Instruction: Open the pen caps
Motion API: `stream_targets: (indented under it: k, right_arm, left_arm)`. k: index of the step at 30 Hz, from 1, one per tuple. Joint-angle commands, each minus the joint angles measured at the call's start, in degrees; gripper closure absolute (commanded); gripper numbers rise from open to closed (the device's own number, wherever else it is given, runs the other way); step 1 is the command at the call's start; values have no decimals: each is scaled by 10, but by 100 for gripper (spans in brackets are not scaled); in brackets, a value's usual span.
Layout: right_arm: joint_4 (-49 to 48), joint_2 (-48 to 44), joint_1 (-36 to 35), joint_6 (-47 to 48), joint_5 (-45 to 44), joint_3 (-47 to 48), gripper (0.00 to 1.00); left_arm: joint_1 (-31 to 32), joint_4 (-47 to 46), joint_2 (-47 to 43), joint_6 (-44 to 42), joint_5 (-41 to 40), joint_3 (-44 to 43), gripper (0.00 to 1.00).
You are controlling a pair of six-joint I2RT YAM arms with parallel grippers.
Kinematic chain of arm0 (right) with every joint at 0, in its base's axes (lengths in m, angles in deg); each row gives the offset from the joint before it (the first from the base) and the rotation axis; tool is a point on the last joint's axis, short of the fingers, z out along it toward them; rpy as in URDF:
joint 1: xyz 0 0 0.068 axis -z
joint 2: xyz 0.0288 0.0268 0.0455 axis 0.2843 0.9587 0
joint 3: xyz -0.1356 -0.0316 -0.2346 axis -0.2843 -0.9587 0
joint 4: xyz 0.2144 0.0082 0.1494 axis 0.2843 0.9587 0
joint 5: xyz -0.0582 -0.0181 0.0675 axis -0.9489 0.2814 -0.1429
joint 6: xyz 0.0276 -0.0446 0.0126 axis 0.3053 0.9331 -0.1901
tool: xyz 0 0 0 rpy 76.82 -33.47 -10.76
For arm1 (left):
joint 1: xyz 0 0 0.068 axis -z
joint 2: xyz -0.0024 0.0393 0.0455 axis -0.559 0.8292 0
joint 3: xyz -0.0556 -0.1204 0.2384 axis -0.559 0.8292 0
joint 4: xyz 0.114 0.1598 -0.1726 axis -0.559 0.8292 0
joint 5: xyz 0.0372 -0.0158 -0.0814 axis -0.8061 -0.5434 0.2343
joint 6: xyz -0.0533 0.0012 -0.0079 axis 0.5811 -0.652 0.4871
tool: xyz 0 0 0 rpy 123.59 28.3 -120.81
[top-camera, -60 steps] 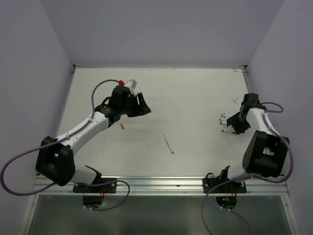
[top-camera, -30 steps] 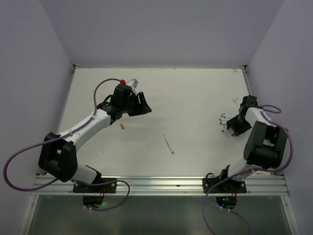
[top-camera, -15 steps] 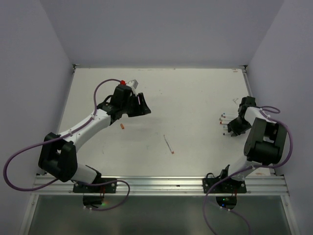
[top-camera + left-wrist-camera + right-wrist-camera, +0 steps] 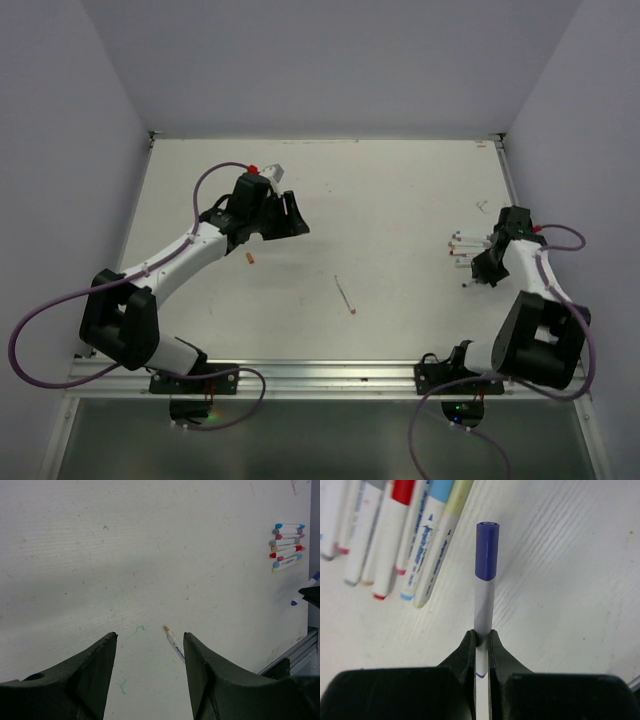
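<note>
My right gripper (image 4: 481, 637) is shut on the white body of a pen (image 4: 482, 605) that still wears its purple cap (image 4: 486, 550). The capped end sticks out ahead of the fingers, above the table. From the top view this gripper (image 4: 484, 270) sits just near of a row of several capped pens (image 4: 462, 243) at the right edge. The same row of pens (image 4: 395, 540) lies left of the held pen. My left gripper (image 4: 150, 645) hangs open and empty over the table's left half (image 4: 290, 215). An orange cap (image 4: 249, 258) lies loose on the table below it.
An uncapped white pen (image 4: 345, 295) with an orange tip lies mid-table; it also shows as a pen (image 4: 174, 641) by my left gripper's right finger. A metal rail (image 4: 330, 375) runs along the near edge. Walls close in on three sides.
The right gripper closed on the purple-capped pen and drew it a little nearer, away from the row. The left arm stayed still.
</note>
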Motion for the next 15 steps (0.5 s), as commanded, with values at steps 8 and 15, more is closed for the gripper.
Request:
stream_targets:
  k: [8, 15]
  right_arm:
    - [133, -174, -62, 91, 32, 84, 100]
    - [53, -114, -271, 172, 124, 116, 100]
  left_arm:
    - [3, -63, 4, 21, 134, -30, 42]
    - [5, -269, 26, 146, 294, -21, 43]
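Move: The right hand already holds a blue-capped pen just off the table and takes it to the open left gripper, about 43 cm to its left, 8 cm ahead and 10 cm higher. The row of pens lies about 8 cm ahead of this hand and 2 cm right; the uncapped pen some 33 cm left and 3 cm back, both 3 cm below. From the left hand the held pen is roughly 45 cm right, 7 cm back, 10 cm below; a loose orange cap is 12 cm left, level, 14 cm below. Keeping the pen pinched between its fingertips, the right hand lifts quickly by some 11 cm, then swings about 10 cm left and slightly forward, away from the pen row and towards the left gripper, sinking a little and turning about 35 degrees counter-clockwise with the fingertips tipping up and outward. The left hand, after a slight draw back, goes right and up about 5 cm each way to meet the pen, rolling its left side down, its fingers staying open and empty. ##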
